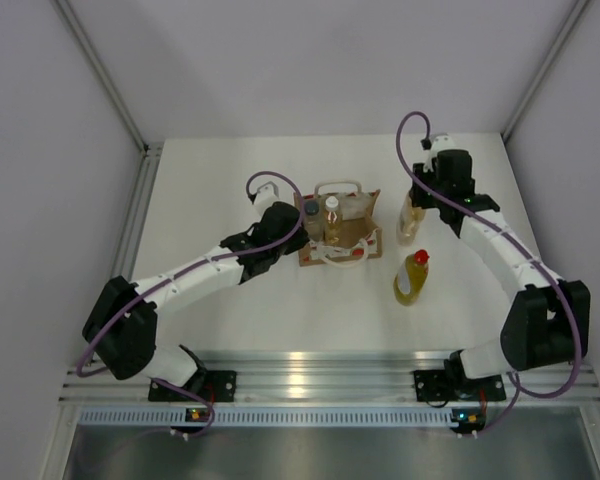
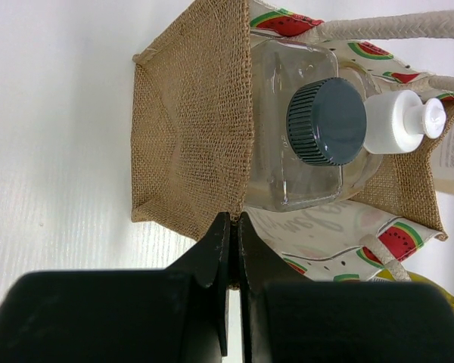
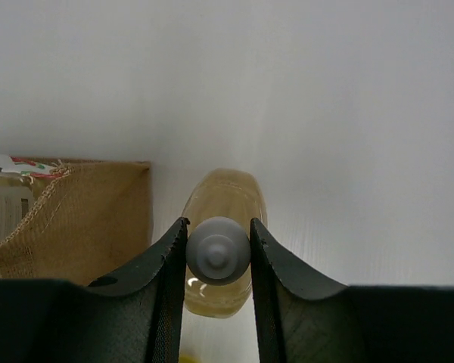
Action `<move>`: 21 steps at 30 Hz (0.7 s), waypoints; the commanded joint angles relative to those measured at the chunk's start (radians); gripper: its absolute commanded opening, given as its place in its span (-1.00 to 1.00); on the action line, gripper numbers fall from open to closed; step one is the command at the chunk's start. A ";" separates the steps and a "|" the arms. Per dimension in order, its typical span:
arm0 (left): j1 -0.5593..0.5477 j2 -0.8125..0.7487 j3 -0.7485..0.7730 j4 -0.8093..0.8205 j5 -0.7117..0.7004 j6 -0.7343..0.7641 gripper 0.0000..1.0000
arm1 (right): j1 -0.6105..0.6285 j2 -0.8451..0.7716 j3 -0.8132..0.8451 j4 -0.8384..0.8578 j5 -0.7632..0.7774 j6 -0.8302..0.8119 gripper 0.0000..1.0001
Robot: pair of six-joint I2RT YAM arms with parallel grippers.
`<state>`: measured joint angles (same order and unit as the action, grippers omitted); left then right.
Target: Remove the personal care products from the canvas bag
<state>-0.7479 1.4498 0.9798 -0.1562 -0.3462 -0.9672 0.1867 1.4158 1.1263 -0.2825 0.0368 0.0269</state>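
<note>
The tan canvas bag with white loop handles stands mid-table. Inside it are a clear bottle with a dark grey cap and an amber bottle with a white cap. My left gripper is shut on the bag's burlap rim at its left corner. To the right of the bag, my right gripper is shut on the white cap of another amber bottle, which is upright beside the bag. A yellow bottle with a red cap stands on the table nearer the arm bases.
White walls close in the table on the left, back and right. An aluminium rail runs along the near edge by the arm bases.
</note>
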 commanded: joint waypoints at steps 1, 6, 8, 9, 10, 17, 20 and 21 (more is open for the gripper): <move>-0.004 0.026 -0.007 -0.032 0.038 0.016 -1.00 | -0.009 0.031 0.079 0.252 -0.031 -0.018 -1.00; -0.004 0.020 -0.010 -0.032 0.038 0.021 -1.00 | -0.015 0.113 0.109 0.249 -0.031 -0.019 -1.00; -0.004 0.020 -0.009 -0.032 0.036 0.021 -1.00 | -0.013 0.130 0.113 0.240 -0.025 -0.004 -0.82; -0.004 0.018 -0.009 -0.034 0.038 0.021 -1.00 | -0.013 0.133 0.119 0.233 -0.022 0.002 -0.62; -0.004 0.017 -0.009 -0.034 0.039 0.019 -1.00 | -0.013 0.137 0.124 0.215 -0.023 0.005 -0.44; -0.004 0.015 -0.015 -0.032 0.036 0.015 -1.00 | -0.006 0.097 0.196 0.108 -0.002 0.054 0.26; -0.004 0.020 -0.013 -0.032 0.039 0.010 -1.00 | 0.026 0.045 0.220 0.077 0.005 0.091 0.25; -0.004 0.020 -0.013 -0.032 0.039 0.007 -1.00 | 0.040 0.029 0.222 0.059 0.006 0.103 0.25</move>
<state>-0.7479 1.4494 0.9798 -0.1562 -0.3447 -0.9657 0.1955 1.5356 1.2846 -0.1814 0.0353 0.0803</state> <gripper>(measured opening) 0.046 0.629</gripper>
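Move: The right hand still grips the clear bottle by its cap. Open table for the bottle lies about 4 cm ahead of that hand, 1 cm to its left and some 17 cm below. The red-capped bottle stands about 17 cm behind the hand, 1 cm left, its middle 9 cm lower; the canvas bag is 18 cm left, 3 cm back and 12 cm down. From the left hand, that spot is about 12 cm ahead, 27 cm right and 14 cm below. Still holding the cap, the right hand carries the clear bottle about 4 cm forward, almost level, away from the red-capped bottle. Its fingers then open and let go of the cap, and the hand rises some 4 cm with a last bit of forward drift, tipping its fingers up slightly. ##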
